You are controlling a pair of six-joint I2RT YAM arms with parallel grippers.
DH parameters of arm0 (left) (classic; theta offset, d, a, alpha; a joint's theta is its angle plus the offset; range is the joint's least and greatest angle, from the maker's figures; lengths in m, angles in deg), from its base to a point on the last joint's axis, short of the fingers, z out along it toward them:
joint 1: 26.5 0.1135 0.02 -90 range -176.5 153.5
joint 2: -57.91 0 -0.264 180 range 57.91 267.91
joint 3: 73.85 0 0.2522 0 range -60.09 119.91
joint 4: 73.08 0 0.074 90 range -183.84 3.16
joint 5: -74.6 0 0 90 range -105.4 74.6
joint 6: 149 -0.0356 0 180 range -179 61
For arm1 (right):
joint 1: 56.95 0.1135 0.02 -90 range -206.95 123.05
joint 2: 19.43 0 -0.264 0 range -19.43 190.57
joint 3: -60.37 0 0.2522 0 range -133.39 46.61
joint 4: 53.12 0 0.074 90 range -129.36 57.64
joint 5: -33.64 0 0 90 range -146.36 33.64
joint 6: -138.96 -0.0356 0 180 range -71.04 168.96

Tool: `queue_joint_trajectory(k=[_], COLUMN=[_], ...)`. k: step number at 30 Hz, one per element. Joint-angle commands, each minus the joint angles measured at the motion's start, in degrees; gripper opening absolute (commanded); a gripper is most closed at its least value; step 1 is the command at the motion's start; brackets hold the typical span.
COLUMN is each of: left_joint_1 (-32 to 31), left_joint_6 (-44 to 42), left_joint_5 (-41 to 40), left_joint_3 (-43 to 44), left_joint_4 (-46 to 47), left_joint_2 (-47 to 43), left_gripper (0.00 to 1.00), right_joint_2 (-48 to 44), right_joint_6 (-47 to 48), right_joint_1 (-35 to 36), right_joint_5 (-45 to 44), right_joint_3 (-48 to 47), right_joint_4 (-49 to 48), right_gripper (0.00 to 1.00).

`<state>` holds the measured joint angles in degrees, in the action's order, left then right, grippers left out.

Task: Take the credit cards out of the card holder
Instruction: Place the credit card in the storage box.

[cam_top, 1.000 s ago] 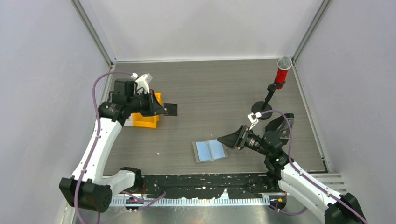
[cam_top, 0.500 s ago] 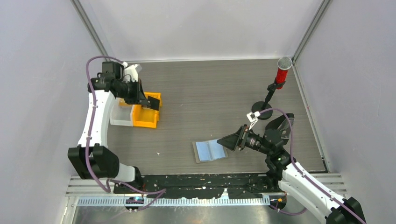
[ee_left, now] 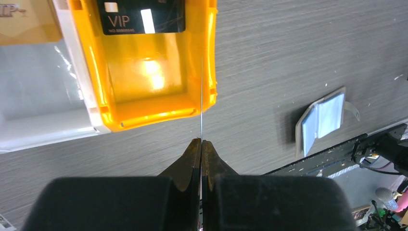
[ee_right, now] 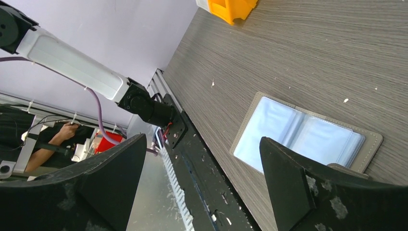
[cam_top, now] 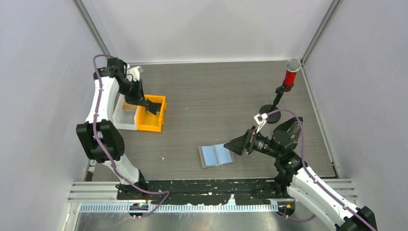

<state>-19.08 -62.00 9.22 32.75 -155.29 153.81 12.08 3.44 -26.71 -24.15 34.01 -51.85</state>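
The card holder [cam_top: 216, 155] lies spread out on the table, its two panels light blue under clear sleeves; it also shows as the card holder [ee_left: 322, 120] [ee_right: 303, 134] in both wrist views. My right gripper [cam_top: 235, 146] [ee_right: 203, 139] hovers open just right of it, with nothing between its fingers. My left gripper [cam_top: 147, 101] [ee_left: 201, 141] is shut on a thin dark credit card [cam_top: 156, 106], seen edge-on [ee_left: 200, 96] above the right wall of the orange bin [cam_top: 150, 126] [ee_left: 144, 115]. A black VIP card [ee_left: 142, 17] lies inside that bin.
A white bin [cam_top: 124, 122] [ee_left: 43, 120] adjoins the orange one on its left and holds a tan card [ee_left: 26, 21]. A red microphone on a black stand [cam_top: 284, 91] stands at the back right. Grey walls enclose the table on three sides.
My left arm has swung back and to the left, carrying the card from just right of the orange bin to above it. The right gripper has barely moved.
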Motion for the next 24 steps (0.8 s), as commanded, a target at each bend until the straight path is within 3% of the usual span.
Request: queue_joint_trajectory(k=[1, 24], left_joint_1=[0.9, 1.1], left_joint_6=[0.11, 1.45], left_joint_5=[-1.93, 3.9], left_joint_3=[4.95, 11.9], left_joint_4=[-0.93, 3.63], left_joint_2=[2.73, 16.83], left_gripper=[0.0, 0.0], right_joint_2=[0.5, 7.69], right_joint_6=[2.3, 2.17], right_joint_1=[-0.15, -0.17], right_joint_5=[-0.58, -2.46], right_joint_3=[-2.95, -4.88], right_joint_4=[0.43, -1.27], right_gripper=[0.95, 0.95])
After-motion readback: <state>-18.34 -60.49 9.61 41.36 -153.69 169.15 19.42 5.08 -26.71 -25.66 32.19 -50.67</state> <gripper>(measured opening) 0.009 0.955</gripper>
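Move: The held card is bound for the yellow storage box, whose middle lies about 2 cm ahead of the left hand point, level sideways and some 16 cm below. The black VIP card already in the box lies about 5 cm ahead of the hand and straight below that line; the white box's middle is some 12 cm to the left and 2 cm ahead. From the right hand, the yellow box is about 34 cm left and 19 cm ahead. The held card, still pinched in the shut left fingers and hanging from their tips, is carried about 5 cm forward and lowered nearly 5 cm towards the black card in the yellow box, going mostly forward first, then more steeply down. The wrist tips only about 5 degrees. The right hand, open and empty, sinks some 2 cm and eases forward near the card holder. ##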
